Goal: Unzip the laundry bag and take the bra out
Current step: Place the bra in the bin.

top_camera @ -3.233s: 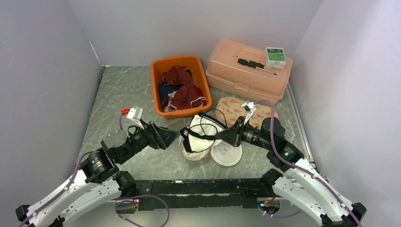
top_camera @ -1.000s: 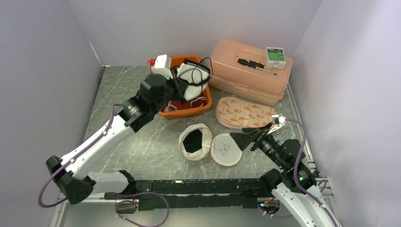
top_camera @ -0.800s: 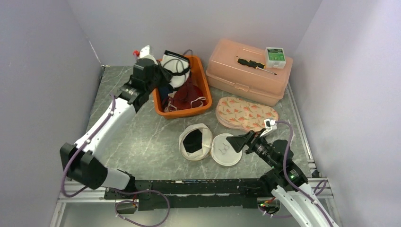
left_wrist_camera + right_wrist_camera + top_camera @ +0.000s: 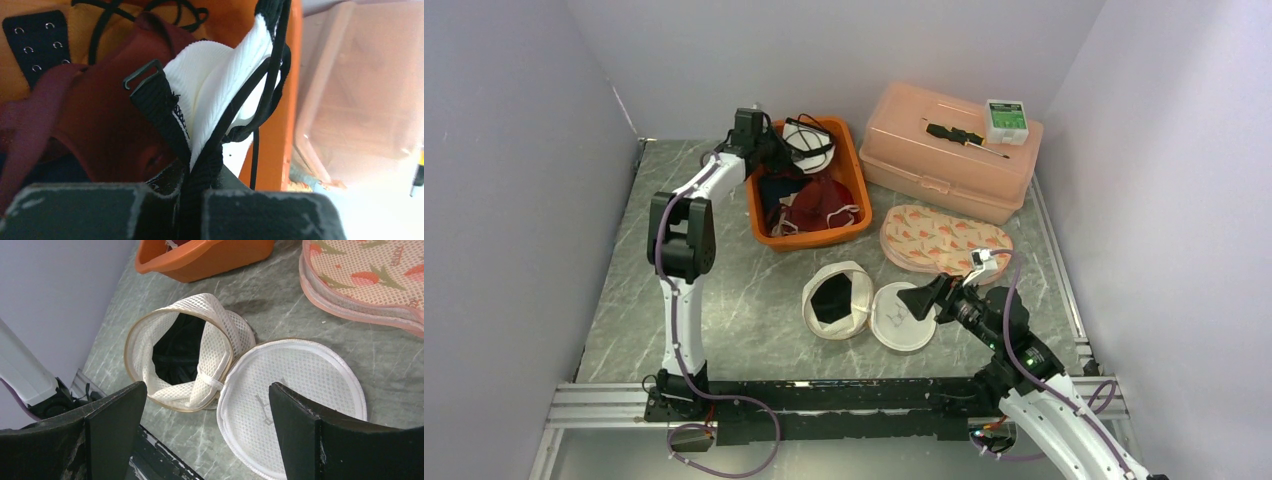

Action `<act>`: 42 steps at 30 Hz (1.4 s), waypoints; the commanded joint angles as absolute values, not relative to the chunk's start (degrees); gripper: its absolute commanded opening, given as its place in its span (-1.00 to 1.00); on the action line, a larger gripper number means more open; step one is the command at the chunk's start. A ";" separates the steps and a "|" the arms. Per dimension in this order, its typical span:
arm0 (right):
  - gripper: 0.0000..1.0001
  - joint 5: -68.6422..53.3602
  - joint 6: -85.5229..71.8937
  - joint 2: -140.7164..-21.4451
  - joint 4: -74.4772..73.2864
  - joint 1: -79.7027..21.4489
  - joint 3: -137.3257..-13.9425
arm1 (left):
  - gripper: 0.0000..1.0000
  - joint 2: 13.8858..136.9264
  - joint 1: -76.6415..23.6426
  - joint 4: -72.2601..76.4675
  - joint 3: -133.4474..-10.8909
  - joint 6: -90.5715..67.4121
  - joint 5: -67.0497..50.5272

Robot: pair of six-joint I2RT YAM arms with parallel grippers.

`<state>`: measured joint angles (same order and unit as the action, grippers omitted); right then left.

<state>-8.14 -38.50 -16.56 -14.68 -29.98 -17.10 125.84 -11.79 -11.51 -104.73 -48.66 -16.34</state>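
The white mesh laundry bag (image 4: 836, 300) lies unzipped mid-table, its dark mouth open and its round lid (image 4: 902, 316) flopped to the right. The white bra (image 4: 809, 140) with black straps hangs over the back of the orange bin (image 4: 846, 232). My left gripper (image 4: 776, 150) is shut on it. In the left wrist view, black strap and white cup (image 4: 220, 85) are pinched in the left gripper (image 4: 190, 187). My right gripper (image 4: 920, 300) stands open beside the lid, holding nothing. The right wrist view shows the bag (image 4: 185, 352) and lid (image 4: 295, 390) beyond the right gripper (image 4: 205, 420).
Dark red garments (image 4: 812, 205) fill the orange bin. A pink lidded box (image 4: 954, 150) with a screwdriver and a small green box on top stands at the back right. A strawberry-print mesh bag (image 4: 939, 238) lies behind my right gripper.
The left arm has carried the bra from the open bag to the orange bin and stretched out to the bin's back left. The right arm came down beside the lid, now open.
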 commanded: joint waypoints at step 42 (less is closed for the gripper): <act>0.95 -2.47 -39.82 -15.90 -11.74 -30.02 -20.64 | 0.89 83.30 -21.21 -20.31 -82.71 -41.05 -9.92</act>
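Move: The left hand holds the white bra over the far part of the bin, whose middle is about 4 cm back, 3 cm right and 8 cm below. The maroon bag inside lies roughly 8 cm back, 4 cm right and 7 cm below; the storage box stands some 33 cm right, about level in reach, 6 cm below. From the right hand, the bin's middle is about 32 cm ahead, 24 cm left and 10 cm below. Left hand lowers the bra 5 cm into the bin, opens, then rises about 20 cm, drawing back. ##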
